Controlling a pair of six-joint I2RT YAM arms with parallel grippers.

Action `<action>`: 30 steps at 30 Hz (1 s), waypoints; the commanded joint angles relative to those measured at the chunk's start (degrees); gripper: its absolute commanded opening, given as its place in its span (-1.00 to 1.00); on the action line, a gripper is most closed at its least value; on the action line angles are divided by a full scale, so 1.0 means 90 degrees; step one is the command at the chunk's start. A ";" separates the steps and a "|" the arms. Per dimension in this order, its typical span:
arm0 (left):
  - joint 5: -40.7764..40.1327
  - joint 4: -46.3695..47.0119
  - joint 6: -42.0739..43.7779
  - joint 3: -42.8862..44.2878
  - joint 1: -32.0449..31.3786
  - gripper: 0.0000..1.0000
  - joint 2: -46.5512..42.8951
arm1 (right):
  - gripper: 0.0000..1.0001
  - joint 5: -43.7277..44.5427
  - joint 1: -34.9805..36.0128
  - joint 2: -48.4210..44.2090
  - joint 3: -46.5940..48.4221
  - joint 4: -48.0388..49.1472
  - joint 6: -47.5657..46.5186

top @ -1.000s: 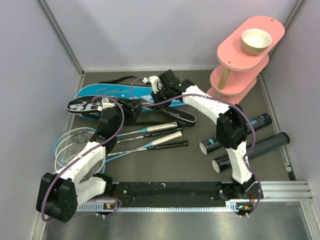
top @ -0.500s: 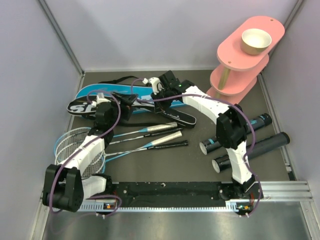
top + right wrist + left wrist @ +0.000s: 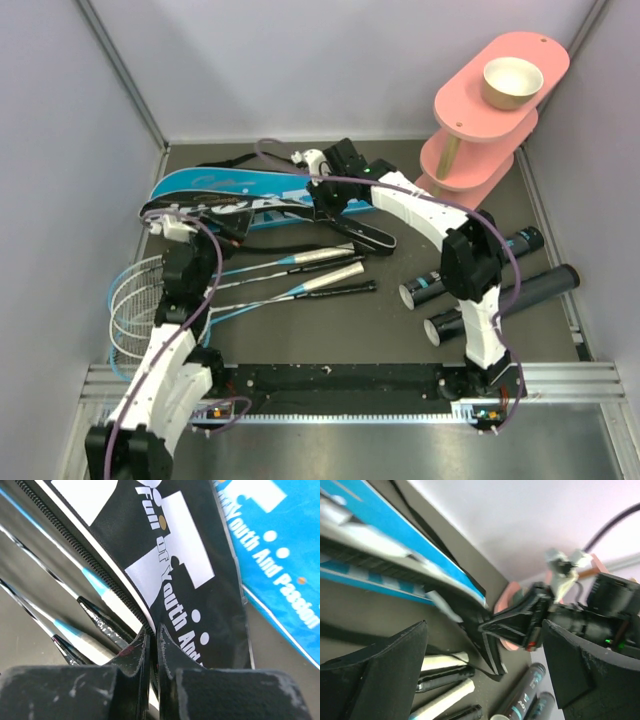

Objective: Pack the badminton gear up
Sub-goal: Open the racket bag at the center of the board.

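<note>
Two racket bags lie at the back left, the black bag (image 3: 352, 228) slanting over the blue bag (image 3: 215, 185). My right gripper (image 3: 322, 196) is shut on the black bag's zipper edge (image 3: 152, 630), with white lettering beside its fingers. My left gripper (image 3: 200, 245) hangs open and empty near the bags' left end, facing the black bag (image 3: 470, 622) and the right gripper (image 3: 520, 625). Four rackets (image 3: 300, 275) lie side by side, their heads (image 3: 135, 295) at the left. Two black tubes (image 3: 470, 265) (image 3: 505, 300) lie on the right. No shuttlecocks show.
A pink three-tier stand (image 3: 478, 130) with a tan bowl (image 3: 512, 82) on top fills the back right corner. Walls close in on the left, back and right. The arm-base rail (image 3: 340, 385) runs along the near edge.
My left gripper opened wide, let go of the black bag and drew back toward the near left. The right gripper stayed shut on the bag's edge.
</note>
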 commanded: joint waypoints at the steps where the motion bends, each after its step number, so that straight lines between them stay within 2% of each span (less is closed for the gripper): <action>1: -0.1306 -0.2310 -0.0012 0.0227 0.0072 0.96 -0.0866 | -1.00 0.0023 -0.0202 -0.0771 0.0227 0.0626 0.0461; 3: -0.1913 -0.3122 -0.0286 0.0480 0.0062 0.96 -0.1023 | -1.00 -0.0201 -0.0202 -0.0771 0.0257 0.0655 0.0569; 5: -0.2118 -0.3203 -0.0616 0.0607 0.0062 0.96 -0.0801 | -1.00 -0.0444 -0.0202 -0.0791 0.0257 0.0674 0.0608; 6: -0.2052 -0.2845 -0.0667 0.0608 0.0071 0.97 -0.0654 | -1.00 -0.0514 -0.0193 -0.0810 0.0228 0.0684 0.0618; 10: -0.1174 -0.1613 -0.0794 0.0890 0.0072 0.96 0.0536 | -1.00 -0.0700 -0.0202 -0.0917 0.0091 0.0762 0.0637; 12: -0.0347 -0.1387 -0.0863 0.1309 0.0072 0.96 0.1463 | -1.00 -0.0817 -0.0193 -0.0976 -0.0016 0.0831 0.0852; 14: 0.0057 -0.1249 -0.0834 0.1807 0.0072 0.96 0.2243 | -1.00 -0.0914 -0.0193 -0.1054 -0.0094 0.0860 0.0910; 19: 0.0302 -0.0452 -0.1088 0.2111 0.0003 0.96 0.3155 | -1.00 -0.1139 -0.0183 -0.1366 -0.0679 0.1152 0.1164; 23: 0.0429 -0.0799 -0.0718 0.2570 -0.0250 0.92 0.3944 | -1.00 -0.1276 0.0002 -0.1747 -0.1440 0.1455 0.1554; 26: 0.0769 -0.0694 -0.0551 0.2649 -0.0329 0.62 0.4347 | -1.00 -0.1286 0.0081 -0.2128 -0.1851 0.1631 0.1847; 27: 0.0858 -0.0490 -0.0502 0.2630 -0.0339 0.32 0.4396 | -1.00 -0.1286 0.0081 -0.2245 -0.1949 0.1641 0.1926; 29: 0.1151 -0.0284 -0.0192 0.2639 -0.0368 -0.06 0.4396 | -1.00 -0.1218 0.0071 -0.2576 -0.2241 0.1632 0.2120; 30: 0.1210 -0.0370 -0.0044 0.2687 -0.0436 -0.33 0.4367 | -1.00 -0.1218 0.0081 -0.2684 -0.2350 0.1632 0.2189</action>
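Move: The stretch of the racket bag's black cover to grip next lies about 9 cm ahead of the left gripper, 5 cm to its right and 7 cm below. The right gripper, already pinching the cover's zipper edge, is some 8 cm ahead of the left one, 17 cm right and 8 cm lower; that next stretch is about 12 cm left of it, 1 cm ahead and 1 cm above, and the racket handles lie roughly 9 cm back, 3 cm right and 11 cm below. Dip the open left gripper briefly left and slightly back, then sweep it forward and right about 10 cm each, still sinking, tipping its fingers some 25 degrees further down, and begin closing them around the cover's edge at the end. Meanwhile keep the right gripper pinched on the zipper edge, raise it about 4 cm, then draw it back towards the bases, away from the blue half. ##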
